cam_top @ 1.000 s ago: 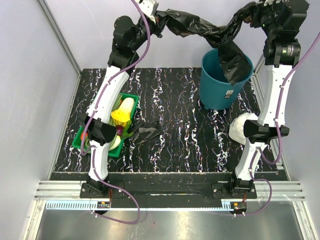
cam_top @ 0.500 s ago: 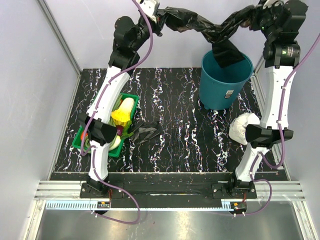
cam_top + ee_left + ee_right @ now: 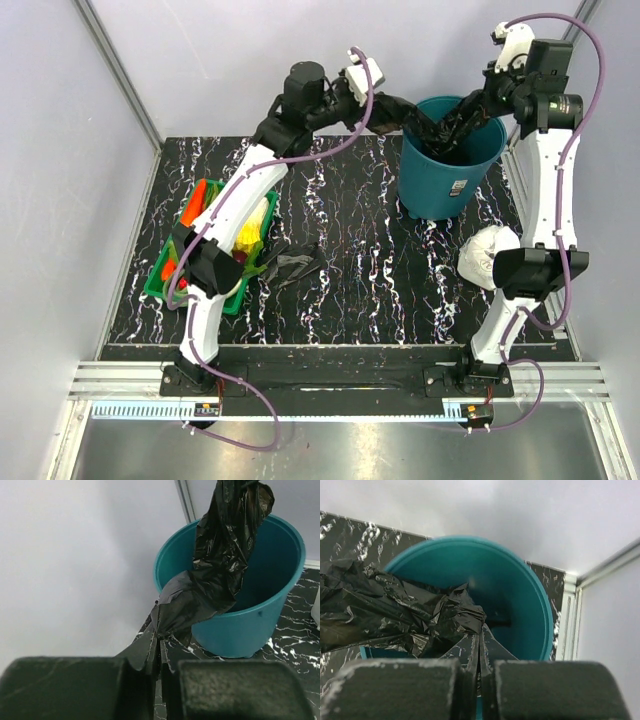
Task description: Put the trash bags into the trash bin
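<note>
The teal trash bin (image 3: 440, 185) stands at the back right of the table. A large black trash bag (image 3: 435, 135) stretches between both grippers and sags into the bin's mouth. My left gripper (image 3: 388, 105) is just left of the rim, shut on one end of the bag (image 3: 220, 565), which drapes over the rim of the bin (image 3: 260, 620). My right gripper (image 3: 478, 105) hangs over the bin (image 3: 525, 595), shut on the other end of the bag (image 3: 395, 615). A small folded dark bag (image 3: 295, 262) lies on the table beside the tray.
A green tray (image 3: 158, 288) of vegetables sits at the left under the left arm, with an orange piece (image 3: 197, 200) at its far end. A white crumpled bundle (image 3: 485, 255) lies by the right arm. Walls close in behind and to the right of the bin.
Both grippers have come down from high above the table. The left arm swung right toward the bin, and the bag, stretched in the air before, now sags into the bin.
</note>
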{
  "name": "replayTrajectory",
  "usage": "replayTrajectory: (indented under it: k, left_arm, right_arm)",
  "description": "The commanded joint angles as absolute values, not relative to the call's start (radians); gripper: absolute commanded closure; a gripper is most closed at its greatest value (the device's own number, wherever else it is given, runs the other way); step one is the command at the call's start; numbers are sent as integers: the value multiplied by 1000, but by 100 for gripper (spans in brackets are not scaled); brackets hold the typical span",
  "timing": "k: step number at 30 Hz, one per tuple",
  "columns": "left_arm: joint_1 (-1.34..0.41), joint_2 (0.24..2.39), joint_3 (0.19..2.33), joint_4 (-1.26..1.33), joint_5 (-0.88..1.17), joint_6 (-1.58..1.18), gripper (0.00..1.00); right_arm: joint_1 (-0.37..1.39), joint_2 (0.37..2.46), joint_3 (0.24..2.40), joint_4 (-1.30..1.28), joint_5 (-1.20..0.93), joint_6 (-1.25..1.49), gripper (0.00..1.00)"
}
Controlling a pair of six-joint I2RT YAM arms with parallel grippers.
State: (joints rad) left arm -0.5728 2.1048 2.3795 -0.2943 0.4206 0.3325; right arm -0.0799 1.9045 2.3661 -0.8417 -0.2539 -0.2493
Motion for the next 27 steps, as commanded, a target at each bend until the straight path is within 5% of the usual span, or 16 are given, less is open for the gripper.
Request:
replayTrajectory:
  k: [1,27]
  left_arm:
    - [-595,2022,2430,-354,420,449,91]
    - [-634,1964,2575,-558,417,301,90]
  right_arm:
    - [-106,1845,2457,-1069,-195,-368,100]
    - [-363,1678,2350,-1308,-587,-296,100]
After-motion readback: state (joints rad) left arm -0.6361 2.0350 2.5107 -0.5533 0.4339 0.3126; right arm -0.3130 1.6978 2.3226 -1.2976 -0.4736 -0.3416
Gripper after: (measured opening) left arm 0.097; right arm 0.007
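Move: Both hands already hold the black trash bag, which sags between them into the trash bin's mouth. From the right hand the bin is about 3 cm ahead, 6 cm left and 25 cm below; from the left hand it is 5 cm ahead, 19 cm right and 27 cm below. The white bag is some 22 cm back and 6 cm right of the right hand; a flat black bag is 20 cm back and 19 cm left of the left hand, both on the table. Keeping the black bag, both hands back away from the bin, the right about 13 cm, the left 7. ##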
